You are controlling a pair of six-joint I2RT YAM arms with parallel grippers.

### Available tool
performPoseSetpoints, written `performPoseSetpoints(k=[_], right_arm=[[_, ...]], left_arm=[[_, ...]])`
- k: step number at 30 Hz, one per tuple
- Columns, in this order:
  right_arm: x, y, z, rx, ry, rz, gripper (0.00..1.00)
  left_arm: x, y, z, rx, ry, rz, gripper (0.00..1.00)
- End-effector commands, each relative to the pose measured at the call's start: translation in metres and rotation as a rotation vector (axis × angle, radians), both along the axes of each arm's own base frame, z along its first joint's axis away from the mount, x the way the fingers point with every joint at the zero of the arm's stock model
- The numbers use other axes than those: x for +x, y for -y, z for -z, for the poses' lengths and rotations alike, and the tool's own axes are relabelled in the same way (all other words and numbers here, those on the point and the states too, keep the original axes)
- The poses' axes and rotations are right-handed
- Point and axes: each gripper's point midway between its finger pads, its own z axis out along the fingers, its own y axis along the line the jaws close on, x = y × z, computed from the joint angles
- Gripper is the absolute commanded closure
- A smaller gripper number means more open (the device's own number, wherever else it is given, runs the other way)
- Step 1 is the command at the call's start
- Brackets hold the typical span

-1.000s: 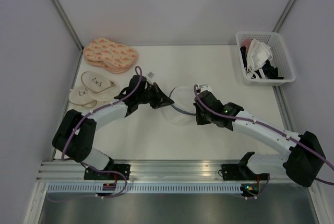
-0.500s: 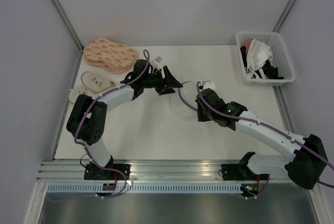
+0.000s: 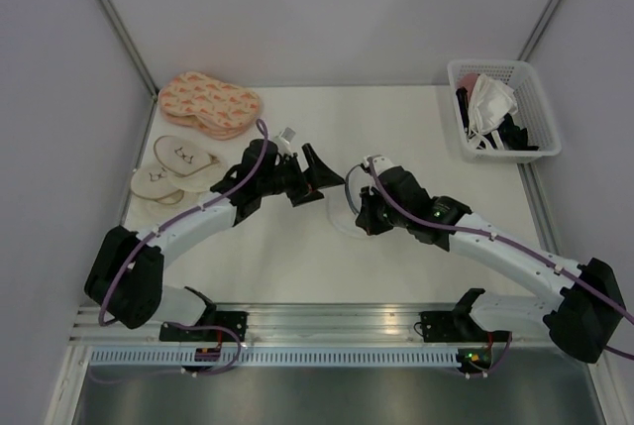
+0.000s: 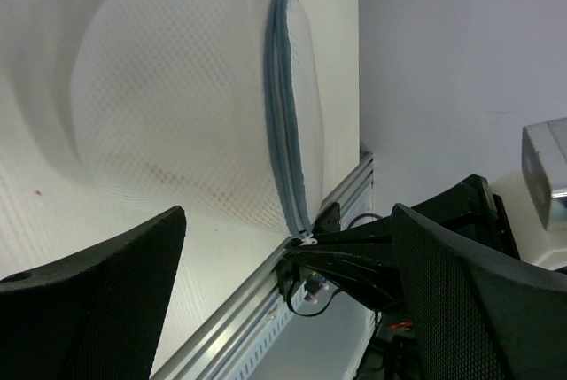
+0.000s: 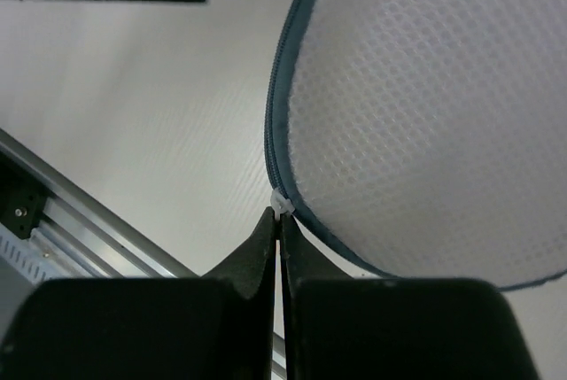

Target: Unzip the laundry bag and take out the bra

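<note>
The laundry bag (image 4: 177,105) is a white mesh drum with a blue-grey zip (image 4: 285,105) round its rim. It lies on the table between the two arms (image 3: 342,217). My right gripper (image 5: 280,221) is shut on the small white zip pull (image 5: 281,205) at the bag's edge; from above it sits at the bag's right side (image 3: 363,215). My left gripper (image 4: 288,212) is open and empty, just left of the bag and facing it (image 3: 325,179). The bra does not show; the mesh (image 5: 425,123) hides what is inside.
A white lattice basket (image 3: 540,113) with white cloth and dark items stands at the back right. Pink patterned slippers (image 3: 208,103) and cream slippers (image 3: 173,167) lie at the back left. An aluminium rail (image 3: 327,321) runs along the near edge.
My left gripper swung away toward the back, then came back down beside the bag, still open. My right gripper moved a little left with the bag's rim.
</note>
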Motion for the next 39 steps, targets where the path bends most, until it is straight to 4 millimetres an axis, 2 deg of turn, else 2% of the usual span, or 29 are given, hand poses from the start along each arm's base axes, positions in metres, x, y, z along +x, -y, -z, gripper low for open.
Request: performPoseSetpoints(k=[1, 3, 4, 5, 7, 10, 11, 13, 14, 16, 17, 21, 23, 25, 26, 28, 30, 33, 36, 38, 39], right_arm=[[-0.003, -0.026, -0.010, 0.094, 0.018, -0.123, 1.00], [-0.005, -0.029, -0.008, 0.097, 0.009, -0.135, 0.99], [-0.004, -0.030, -0.009, 0.099, 0.010, -0.136, 1.00], [-0.004, -0.030, -0.008, 0.099, 0.010, -0.136, 0.99], [-0.004, -0.030, -0.011, 0.104, 0.016, -0.132, 1.00], [-0.003, -0.030, -0.011, 0.103, 0.015, -0.131, 1.00], [-0.004, -0.030, -0.010, 0.102, 0.013, -0.130, 1.00], [-0.004, -0.029, -0.010, 0.101, 0.010, -0.131, 1.00], [-0.005, -0.029, -0.009, 0.099, 0.010, -0.130, 1.00], [-0.005, -0.028, -0.009, 0.100, 0.007, -0.130, 1.00], [-0.006, -0.029, -0.008, 0.101, 0.004, -0.135, 1.00], [-0.016, -0.033, -0.005, 0.124, -0.035, -0.175, 0.99], [-0.028, -0.035, 0.003, 0.130, -0.078, -0.210, 1.00], [-0.033, -0.029, 0.014, 0.094, -0.097, -0.204, 1.00], [-0.032, -0.020, 0.022, 0.044, -0.105, -0.167, 1.00], [-0.029, -0.005, 0.032, -0.025, -0.108, -0.113, 1.00], [-0.020, 0.022, 0.045, -0.150, -0.104, 0.015, 1.00], [-0.006, 0.049, 0.049, -0.269, -0.075, 0.165, 1.00], [0.005, 0.056, 0.046, -0.307, -0.042, 0.229, 1.00], [0.012, 0.053, 0.044, -0.299, -0.027, 0.243, 1.00], [0.016, 0.052, 0.043, -0.303, -0.021, 0.252, 1.00]], left_arm=[[-0.012, 0.025, -0.006, -0.035, -0.033, 0.026, 0.00], [-0.019, 0.042, 0.003, -0.022, -0.057, 0.073, 0.00], [-0.019, 0.047, 0.001, -0.026, -0.060, 0.085, 0.01], [-0.023, 0.054, 0.009, -0.014, -0.079, 0.104, 0.03], [-0.024, 0.058, 0.014, -0.005, -0.086, 0.107, 0.07], [-0.024, 0.057, 0.029, 0.025, -0.102, 0.109, 0.22], [-0.024, 0.057, 0.032, 0.032, -0.104, 0.104, 0.34], [-0.023, 0.055, 0.037, 0.043, -0.102, 0.095, 0.49], [-0.022, 0.055, 0.037, 0.046, -0.098, 0.093, 0.67], [-0.020, 0.055, 0.038, 0.049, -0.096, 0.087, 0.85], [-0.018, 0.054, 0.038, 0.054, -0.093, 0.077, 0.97], [-0.005, 0.052, 0.037, 0.052, -0.072, 0.051, 0.98], [0.003, 0.046, 0.039, 0.048, -0.062, 0.048, 0.98], [0.016, 0.036, 0.039, 0.044, -0.053, 0.030, 0.98], [0.017, 0.032, 0.039, 0.045, -0.048, 0.043, 0.98], [0.026, 0.020, 0.039, 0.048, -0.042, 0.033, 0.98], [0.028, 0.016, 0.035, 0.054, -0.019, 0.068, 0.98], [0.029, 0.012, 0.036, 0.060, -0.010, 0.123, 0.98], [0.026, 0.018, 0.037, 0.048, -0.008, 0.210, 0.98], [0.024, 0.024, 0.033, 0.026, 0.005, 0.269, 0.98], [0.025, 0.026, 0.037, 0.025, -0.001, 0.286, 0.98]])
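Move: The empty, wide-open left gripper has the laundry bag's nearest stretch of zip about 3 cm back, 5 cm to its right and 5 cm below. The zip pull, already pinched in the right gripper, lies some 7 cm back, 7 cm right and 5 cm lower from the left hand. The bag's middle is about 3 cm back, 8 cm right and 10 cm below it. For the right hand, that same zip stretch is roughly 4 cm ahead, 2 cm left and about level. Bring the left gripper about 5 cm right, 5 cm down and a little back onto the zip edge, shut its fingers on the band, then carry it about 5 cm forward and 3 cm left. Keep the right fingers on the zip pull: ease some 2 cm left, then draw roughly 6 cm right, sinking about 5 cm and turning the wrist clockwise. ##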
